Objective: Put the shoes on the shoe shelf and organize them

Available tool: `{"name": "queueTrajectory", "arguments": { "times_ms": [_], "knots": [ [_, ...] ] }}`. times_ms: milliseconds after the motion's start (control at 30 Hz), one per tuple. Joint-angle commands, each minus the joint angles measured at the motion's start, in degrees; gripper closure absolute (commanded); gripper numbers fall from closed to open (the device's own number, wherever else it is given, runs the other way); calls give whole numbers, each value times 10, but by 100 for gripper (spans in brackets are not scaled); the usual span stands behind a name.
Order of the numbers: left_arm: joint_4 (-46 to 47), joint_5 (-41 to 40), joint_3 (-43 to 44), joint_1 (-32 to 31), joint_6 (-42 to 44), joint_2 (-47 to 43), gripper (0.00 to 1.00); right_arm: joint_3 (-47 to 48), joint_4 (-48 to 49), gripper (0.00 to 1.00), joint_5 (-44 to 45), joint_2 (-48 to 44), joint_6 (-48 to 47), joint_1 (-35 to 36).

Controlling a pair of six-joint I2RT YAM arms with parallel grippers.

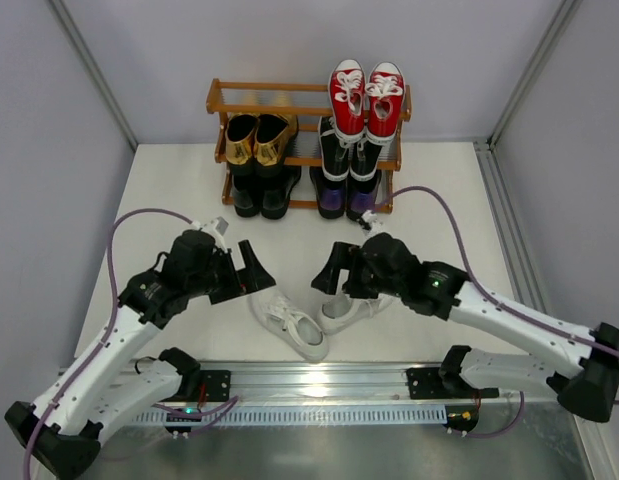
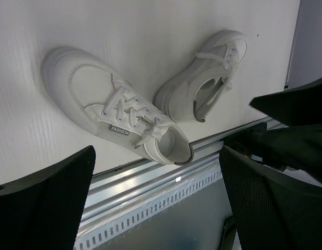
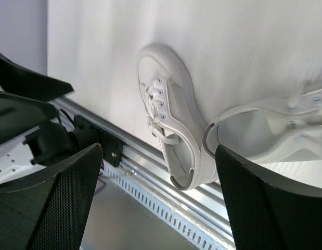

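Two white sneakers lie on the table near the front edge, one (image 1: pixel 289 322) (image 2: pixel 116 112) (image 3: pixel 171 120) under my left gripper and the other (image 1: pixel 351 310) (image 2: pixel 202 88) (image 3: pixel 270 130) under my right. The left gripper (image 1: pixel 251 270) (image 2: pixel 158 208) hovers open above them, holding nothing. Facing it, the right gripper (image 1: pixel 329 270) (image 3: pixel 158 203) is open too and also holds nothing. The shoe shelf (image 1: pixel 215 100) at the back carries red sneakers (image 1: pixel 367 100) on top, gold loafers (image 1: pixel 257 140), black dress shoes (image 1: pixel 259 190), black-and-white sneakers (image 1: pixel 349 150) and purple loafers (image 1: pixel 347 195).
A metal rail (image 1: pixel 319 385) runs along the near table edge, right behind the sneakers' heels. Purple cables (image 1: pixel 429 195) loop off both arms. Grey enclosure walls stand left, right and behind the shelf.
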Motion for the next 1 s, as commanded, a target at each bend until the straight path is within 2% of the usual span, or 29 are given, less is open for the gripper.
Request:
{"name": "queueTrajectory", "arguments": {
  "times_ms": [0, 100, 133, 200, 233, 267, 300, 333, 367, 400, 433, 567, 833, 967],
  "knots": [
    [10, -81, 19, -66, -41, 13, 0, -4, -43, 10, 152, -93, 4, 1],
    [4, -110, -4, -85, -78, 28, 7, 15, -125, 11, 202, -92, 19, -4],
    [6, -109, -13, -86, -89, 28, 10, 21, -151, 14, 217, -87, 33, -6],
    [10, -133, -39, -92, -110, 24, 24, 32, -251, 18, 259, -73, 110, -6],
    [12, -140, -47, -93, -115, 16, 32, 31, -308, 32, 295, -71, 143, -11],
    [11, -147, -56, -94, -125, 12, 52, 26, -330, 42, 305, -71, 168, -16],
    [12, -159, -72, -94, -129, 7, 62, 10, -345, 55, 311, -82, 210, -22],
    [20, -163, -83, -94, -134, 1, 72, -4, -346, 75, 306, -92, 218, -38],
    [27, -162, -93, -94, -143, -1, 93, -37, -337, 82, 300, -102, 221, -48],
    [32, -151, -111, -94, -148, 2, 100, -56, -328, 87, 290, -125, 219, -65],
    [51, -142, -121, -95, -154, 5, 100, -75, -303, 92, 264, -134, 211, -100],
    [89, -130, -156, -112, -176, 39, 100, -158, -247, 96, 208, -152, 160, -189],
    [133, -148, -190, -136, -181, 106, 100, -200, -115, 96, 139, -54, 111, -216],
    [214, -160, -224, -136, -171, 131, 100, -203, -64, 96, 125, -6, 93, -220]
  ]
}}
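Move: My open hands hang side by side well above the table. The left white shoe lies about 5 cm back, 8 cm right and 16 cm below my left hand; the right white shoe is some 24 cm to this hand's right and 1 cm ahead. From my right hand, the right shoe is about 2 cm ahead, 7 cm right and 14 cm below, the left shoe 4 cm back and 10 cm left. I shut both grippers and bring them down outside the pair. My left hand sinks about 15 cm and eases back slightly, its tips ending close beside the left shoe's outer side near the toe. My right lifts briefly, swings right over the right shoe, sinks to its far side and comes back a little left, net 19 cm right and 15 down, turning some 40 degrees clockwise. ##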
